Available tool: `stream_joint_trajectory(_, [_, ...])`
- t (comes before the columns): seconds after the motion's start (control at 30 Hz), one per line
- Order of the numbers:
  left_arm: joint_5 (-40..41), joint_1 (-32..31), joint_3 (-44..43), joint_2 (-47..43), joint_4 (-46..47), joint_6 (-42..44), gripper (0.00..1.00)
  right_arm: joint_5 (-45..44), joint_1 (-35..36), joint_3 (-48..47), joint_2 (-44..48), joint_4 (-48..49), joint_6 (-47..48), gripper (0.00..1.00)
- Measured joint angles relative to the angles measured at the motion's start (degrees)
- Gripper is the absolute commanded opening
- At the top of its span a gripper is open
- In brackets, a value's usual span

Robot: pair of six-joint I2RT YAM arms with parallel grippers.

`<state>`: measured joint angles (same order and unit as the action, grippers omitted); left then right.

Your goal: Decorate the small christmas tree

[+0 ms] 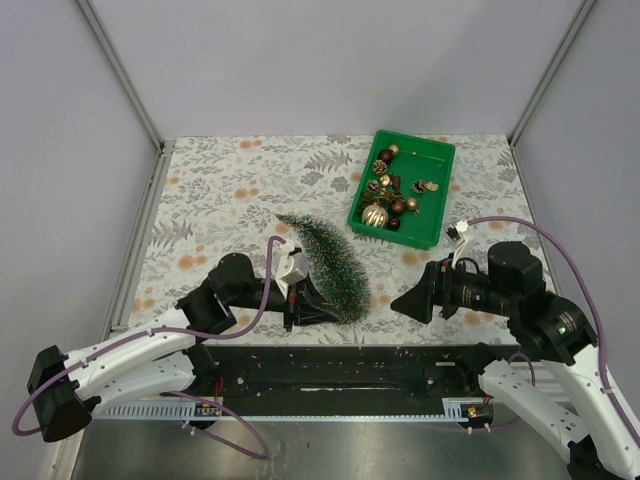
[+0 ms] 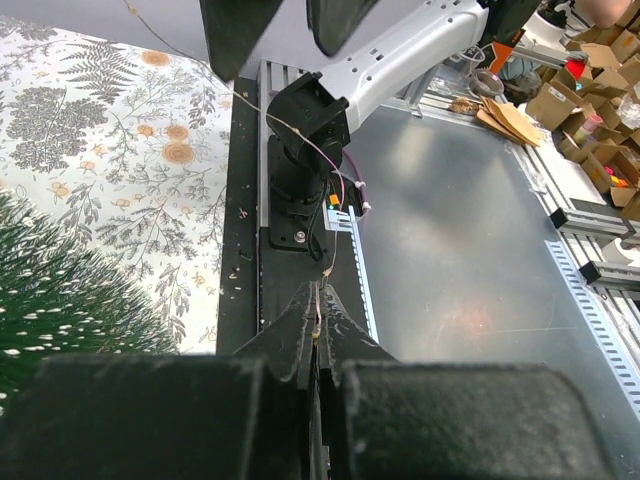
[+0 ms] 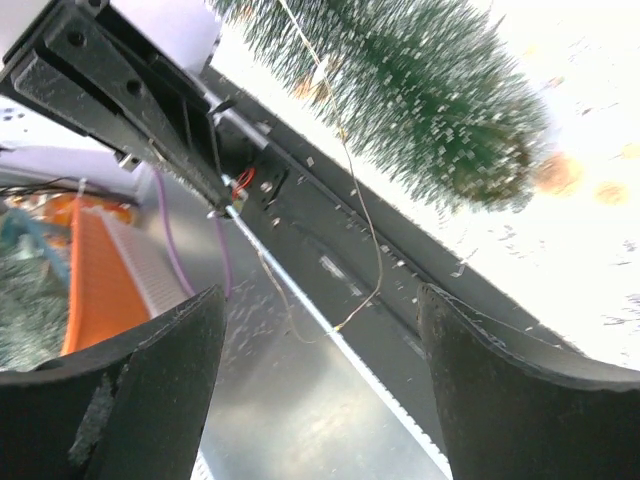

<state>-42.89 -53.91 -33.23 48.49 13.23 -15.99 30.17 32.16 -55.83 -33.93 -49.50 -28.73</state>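
The small christmas tree (image 1: pixel 325 260) lies tilted on the patterned table, its tip toward the back left; its bristles show in the left wrist view (image 2: pixel 60 300) and the right wrist view (image 3: pixel 420 80). My left gripper (image 1: pixel 325 308) sits at the tree's near end, shut on a thin gold thread (image 2: pixel 317 288) pinched between its fingers. The thread (image 3: pixel 372 250) runs loosely down from the tree and curls over the black rail. My right gripper (image 1: pixel 405 298) hangs just right of the tree, open (image 3: pixel 320 300), with only the slack thread between its fingers.
A green bin (image 1: pixel 432 152) of gold and brown ornaments stands at the back right of the table. A black rail (image 1: pixel 340 365) with both arm bases runs along the near edge. Grey walls enclose the table on three sides.
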Motion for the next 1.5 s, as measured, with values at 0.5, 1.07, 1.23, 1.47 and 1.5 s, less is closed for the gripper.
stream_joint_trajectory(0.5, [-1.27, 1.16, 1.73, -2.21, -0.28, 0.17, 0.0, -7.21, 0.0, -9.64, -17.88, 6.73, 14.05, 0.54])
stream_joint_trajectory(1.07, [-2.69, 8.74, 6.62, -11.21, -3.89, 1.31, 0.0, -13.42, 0.0, -8.76, -12.15, 7.63, 13.25, 0.0])
stream_joint_trajectory(1.23, [-3.3, 14.86, 7.54, -16.76, -8.81, 2.73, 0.0, -14.95, 0.0, -4.68, -6.91, 2.08, 7.54, 0.0])
stream_joint_trajectory(1.47, [-3.17, 19.34, 7.28, -21.2, -17.66, 7.56, 0.0, -17.86, 0.04, 2.51, -5.29, -10.82, -0.92, 0.0])
stream_joint_trajectory(1.5, [-3.1, 19.76, 7.13, -21.38, -19.08, 8.31, 0.0, -18.27, 0.04, 2.67, -4.57, -12.39, -1.53, 0.0])
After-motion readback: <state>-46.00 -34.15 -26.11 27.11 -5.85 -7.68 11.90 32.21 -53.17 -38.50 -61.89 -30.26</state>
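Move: The loose stretch of wire hangs roughly 10 cm ahead of the open right hand and 4 cm to its left, about level. The tree's middle is about 6 cm ahead of that hand, 14 cm left and 10 cm below; the green tray sits some 40 cm ahead, 2 cm right, 25 cm below. From the left hand, already shut on the wire, that loose stretch lies about 12 cm ahead and 14 cm right, level. Right hand reaches 11 cm forward, pinches the wire, draws back and down; left keeps hold, moving left. ##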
